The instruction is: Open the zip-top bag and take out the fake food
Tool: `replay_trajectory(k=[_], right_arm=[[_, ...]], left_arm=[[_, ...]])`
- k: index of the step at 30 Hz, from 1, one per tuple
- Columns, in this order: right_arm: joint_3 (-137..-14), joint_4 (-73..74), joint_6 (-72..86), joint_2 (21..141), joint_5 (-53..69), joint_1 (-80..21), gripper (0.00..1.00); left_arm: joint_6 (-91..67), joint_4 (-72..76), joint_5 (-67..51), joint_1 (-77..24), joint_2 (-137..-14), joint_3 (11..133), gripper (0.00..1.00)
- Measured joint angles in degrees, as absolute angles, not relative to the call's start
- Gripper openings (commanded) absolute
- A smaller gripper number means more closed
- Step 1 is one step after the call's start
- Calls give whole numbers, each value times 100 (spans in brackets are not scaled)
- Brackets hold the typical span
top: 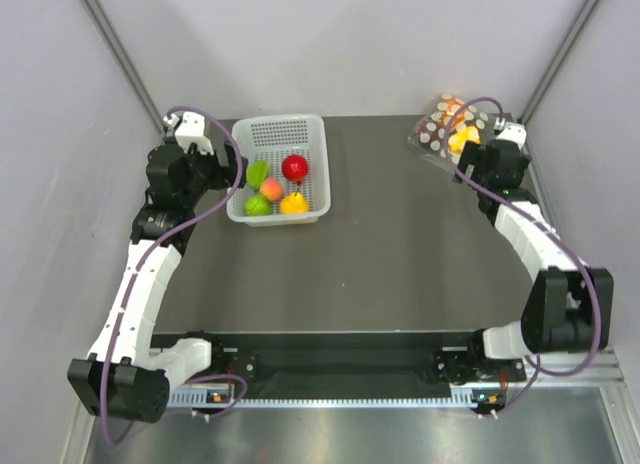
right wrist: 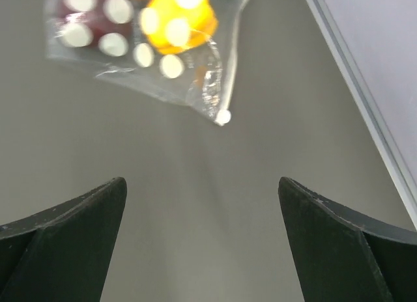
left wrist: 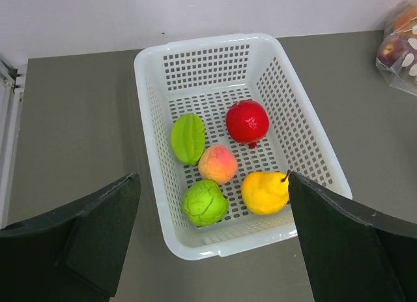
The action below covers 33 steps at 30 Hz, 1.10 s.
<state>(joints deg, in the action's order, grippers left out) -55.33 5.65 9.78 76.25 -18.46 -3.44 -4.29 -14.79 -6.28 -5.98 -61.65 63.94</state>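
The zip-top bag (top: 450,129), clear with cream dots, lies on the table at the far right corner. It holds the fake food: a yellow pepper (right wrist: 174,19), a dark maroon piece (right wrist: 91,19) and an orange piece (top: 450,108). The bag's near corner (right wrist: 218,110) shows ahead of my right gripper (right wrist: 202,185), which is open and empty just short of the bag, apart from it (top: 465,167). My left gripper (left wrist: 214,179) is open and empty, above the near end of the white basket (left wrist: 202,47). The bag's edge shows at the left wrist view's far right (left wrist: 402,51).
The white perforated basket (top: 280,124) stands at the back left and holds a red pomegranate (left wrist: 247,122), a green starfruit-like piece (left wrist: 187,138), a peach (left wrist: 217,164), a green lumpy fruit (left wrist: 204,202) and a yellow pear (left wrist: 264,192). Grey walls close the back and both sides.
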Motion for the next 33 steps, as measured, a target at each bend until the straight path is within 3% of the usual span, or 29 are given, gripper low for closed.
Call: replay_trajectory(k=[6, 21, 27, 33], right_arm=[[-6139, 316, 1059, 8914, -1533, 316, 97], [-7931, 250, 836, 11450, -1310, 403, 84], [-8453, 493, 749, 12057, -1225, 438, 69], [-8903, 749, 683, 12357, -1057, 486, 37]], left_arm=[[-342, -1483, -497, -598, -6165, 6392, 99], [-276, -1487, -460, -598, -6165, 6379, 99], [-276, -1490, -460, -598, -6165, 6379, 99], [-270, -1490, -462, -598, -6165, 6377, 99]])
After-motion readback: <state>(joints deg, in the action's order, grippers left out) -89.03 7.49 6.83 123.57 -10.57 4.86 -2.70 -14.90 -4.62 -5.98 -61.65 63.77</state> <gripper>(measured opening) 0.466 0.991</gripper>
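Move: The zip-top bag's near-right corner, with the zip's end, lies about 15 cm ahead of the right hand, 5 cm to its right and 15 cm below. Beyond that corner, inside the bag, the yellow food lies some 11 cm farther out and level sideways; the red food is about 11 cm farther out and 9 cm left of it. From the left hand the corner is some 19 cm ahead, 62 cm right and 28 cm below. Forward and down, about 15 cm each way, the right hand goes to the near-right corner of the bag, with a 5 cm swing to the right early on, slowing as it arrives. The fingers tip down some 15 degrees and close from wide open to about half, coming in on both sides of the corner by the zip's end; a firm pinch isn't visible yet. ##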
